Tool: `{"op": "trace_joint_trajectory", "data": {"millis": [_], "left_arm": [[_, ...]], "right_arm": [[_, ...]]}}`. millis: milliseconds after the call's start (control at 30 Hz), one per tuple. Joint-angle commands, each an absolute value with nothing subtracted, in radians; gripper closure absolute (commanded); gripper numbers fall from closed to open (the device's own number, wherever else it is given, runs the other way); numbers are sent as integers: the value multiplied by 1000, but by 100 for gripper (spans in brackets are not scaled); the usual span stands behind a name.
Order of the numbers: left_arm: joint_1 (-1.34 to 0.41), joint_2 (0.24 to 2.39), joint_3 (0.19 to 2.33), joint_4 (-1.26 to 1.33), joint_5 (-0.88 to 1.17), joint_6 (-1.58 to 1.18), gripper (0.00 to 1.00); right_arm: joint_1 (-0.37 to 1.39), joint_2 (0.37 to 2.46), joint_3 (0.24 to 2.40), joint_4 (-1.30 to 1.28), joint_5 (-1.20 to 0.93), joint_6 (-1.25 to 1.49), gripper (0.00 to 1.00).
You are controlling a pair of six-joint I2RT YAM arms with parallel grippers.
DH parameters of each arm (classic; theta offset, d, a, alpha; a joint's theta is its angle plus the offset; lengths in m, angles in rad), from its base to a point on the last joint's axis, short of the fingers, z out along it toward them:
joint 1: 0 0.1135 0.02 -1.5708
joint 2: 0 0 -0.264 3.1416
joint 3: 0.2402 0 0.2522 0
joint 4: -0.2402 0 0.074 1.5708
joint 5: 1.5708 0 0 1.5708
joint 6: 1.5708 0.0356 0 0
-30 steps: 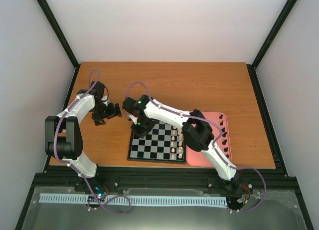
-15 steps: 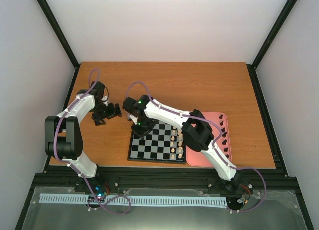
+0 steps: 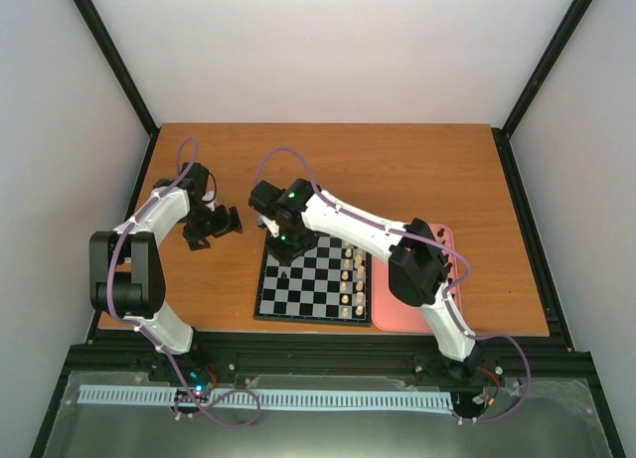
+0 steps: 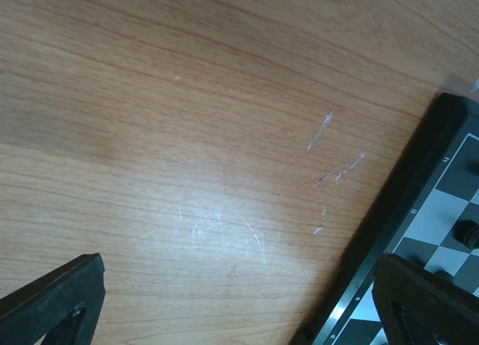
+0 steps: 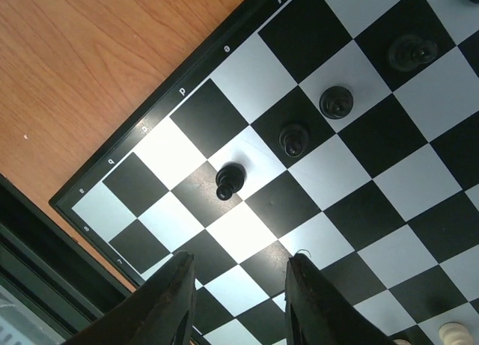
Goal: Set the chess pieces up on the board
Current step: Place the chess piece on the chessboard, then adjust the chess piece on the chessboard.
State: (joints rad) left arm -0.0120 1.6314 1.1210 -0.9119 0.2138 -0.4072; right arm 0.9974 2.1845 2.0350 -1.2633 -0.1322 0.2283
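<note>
The board [image 3: 298, 301] lies in front of the arms, its corner showing in the left wrist view [image 4: 419, 233]. Several black chess pieces [image 5: 228, 180] stand in a diagonal line on its squares, one more [image 5: 293, 139] next to the first. One black piece [image 3: 285, 277] shows near the board's left side. My right gripper [image 5: 239, 285] hovers over the board's far-left part [image 3: 281, 243], open with nothing between its fingers [image 5: 176, 300]. My left gripper [image 4: 239, 315] stands open above bare wood, left of the board [image 3: 214, 225]. A black piece [image 4: 470, 233] stands by its right finger.
A pink tray [image 3: 397, 317] lies right of the board with black pieces [image 3: 452, 271] along its right side. Cream-white pieces [image 3: 351, 279] stand in two columns on the board's right side, one of them [image 5: 453, 332] at the right wrist view's bottom edge.
My right gripper has opened and risen, leaving a black piece standing on the board. The left arm has not moved.
</note>
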Motion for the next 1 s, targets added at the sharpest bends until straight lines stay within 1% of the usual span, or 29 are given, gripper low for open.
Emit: {"op": "trace_joint_trajectory", "data": {"millis": [0,100,600,967], "left_arm": [[-9,1607,1130,-902,214,-414,0],[-9,1595,1118,-901,211,-415,0],[-9,1611,1102,-892,219,-414,0],[-9,1609,1100,-889,221,-413,0]], "right_arm": [[1006,2175,2029,-1264,-124,230,65],[1006,2172,2022,-1252,-126,227,64],[1036,2298,2031,-1256,-197,146,65],[1035,2336,2063,-1277,-117,173,64]]}}
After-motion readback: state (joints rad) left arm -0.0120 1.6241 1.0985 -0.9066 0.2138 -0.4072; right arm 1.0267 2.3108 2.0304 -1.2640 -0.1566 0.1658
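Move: The black pawn just set down, straddling the line between two squares, stands about 7 cm below the right hand, 1 cm to its left and neither ahead nor back. Two more black pawns run on outward in nearly the same line: one about 3 cm ahead of the hand and 1 cm left, the other 6 cm ahead and roughly level sideways. From the left hand the straddling pawn lies some 16 cm right, 8 cm back and 3 cm lower. The pawn standing across the square line is what the right hand drops back to, empty: after a short hover it sinks about 5.5 cm and eases some 2 cm back, tilting and turning slightly counter-clockwise by around 5 degrees. The partly open fingers keep their gap and end low, close to the pawn on its back-right side, without closing on it. ##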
